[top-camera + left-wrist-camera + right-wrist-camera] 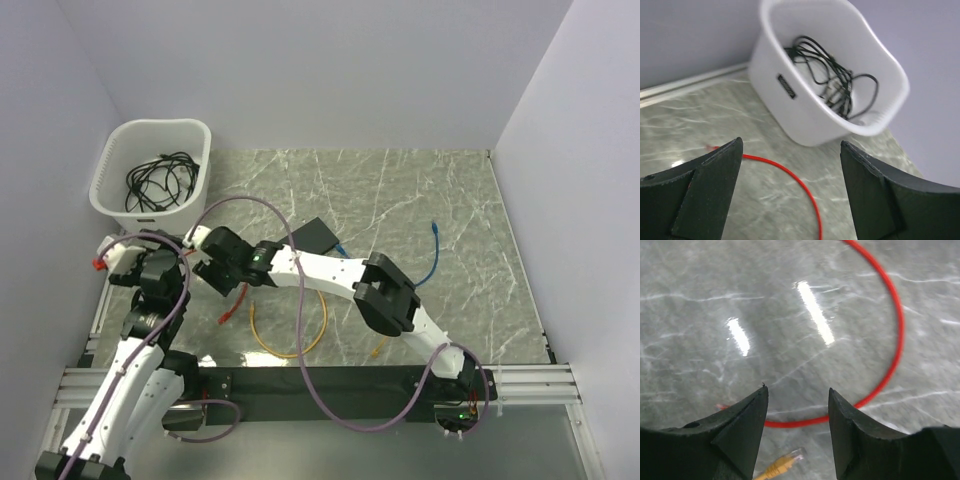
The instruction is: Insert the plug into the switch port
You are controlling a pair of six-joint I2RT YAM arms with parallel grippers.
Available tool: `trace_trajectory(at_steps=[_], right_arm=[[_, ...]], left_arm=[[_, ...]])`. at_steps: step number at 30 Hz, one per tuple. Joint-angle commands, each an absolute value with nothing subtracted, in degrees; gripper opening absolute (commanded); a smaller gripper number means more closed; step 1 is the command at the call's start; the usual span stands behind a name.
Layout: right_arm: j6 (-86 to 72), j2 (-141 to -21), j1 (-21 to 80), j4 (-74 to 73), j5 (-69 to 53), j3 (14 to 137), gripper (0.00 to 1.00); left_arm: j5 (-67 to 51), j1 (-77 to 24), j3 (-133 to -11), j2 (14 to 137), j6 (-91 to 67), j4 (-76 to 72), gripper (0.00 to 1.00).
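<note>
The black switch (322,237) lies flat mid-table, partly behind my right arm. A red cable (236,299) curves across the table below my right gripper (212,272). In the right wrist view that gripper (798,388) is open and empty above the red cable (897,330), with a yellow plug (784,465) just beneath the jaws. My left gripper (125,250) is open and empty at the left edge. In the left wrist view it (790,142) hovers over the red cable (799,180). A blue cable (430,255) lies right of the switch.
A white basket (200,135) holding black cables stands at the back left, and its wall (790,115) is close ahead of the left gripper. A yellow cable loop (262,340) lies near the front. Walls enclose the table on three sides.
</note>
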State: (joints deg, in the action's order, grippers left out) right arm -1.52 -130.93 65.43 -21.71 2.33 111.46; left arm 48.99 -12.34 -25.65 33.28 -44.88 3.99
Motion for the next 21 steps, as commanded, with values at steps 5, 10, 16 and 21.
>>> trace_trajectory(at_steps=[5, 10, 16, 21], right_arm=[[-11.9, -128.8, 59.2, -11.5, 7.6, 105.2, 0.56], [-10.1, -120.3, 59.7, -4.6, 3.4, 92.8, 0.56], [-10.7, -114.5, 59.9, -3.8, 4.7, 88.6, 0.58], [-9.8, -119.7, 59.8, -8.9, 6.9, 96.2, 0.59]], left_arm=[[33.3, -17.2, -23.8, 23.3, -43.7, 8.7, 0.87], [35.2, -17.1, -24.7, 30.9, -44.8, 6.5, 0.87], [35.3, -17.1, -26.3, 39.6, -44.9, 4.7, 0.87], [31.8, -17.1, -23.6, 35.0, -44.7, 2.0, 0.87]])
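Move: Both hands are empty. The red plug on the near end of the red cable lies about 7 cm back, 2 cm right and 8 cm below the right hand; from it the yellow cable's near end is 3 cm farther out and 6 cm right, and the black switch some 23 cm farther out and 20 cm right. From the left hand that red plug is roughly 8 cm back, 12 cm right and 20 cm below; the white basket stands about 24 cm ahead, 10 cm left. After a brief 2 cm draw back, the right hand sweeps right about 8 cm and forward about 6 towards the switch, dipping 4 cm before rising to its first height and easing slightly back left, turning clockwise some 15 degrees with its fingers part-open and empty. The left hand also draws back a little, then swings right roughly 7 cm over the red cable, away from its own left side, sinking about 5 cm and turning clockwise some 20 degrees while tipping down, its fingers still wide open. ##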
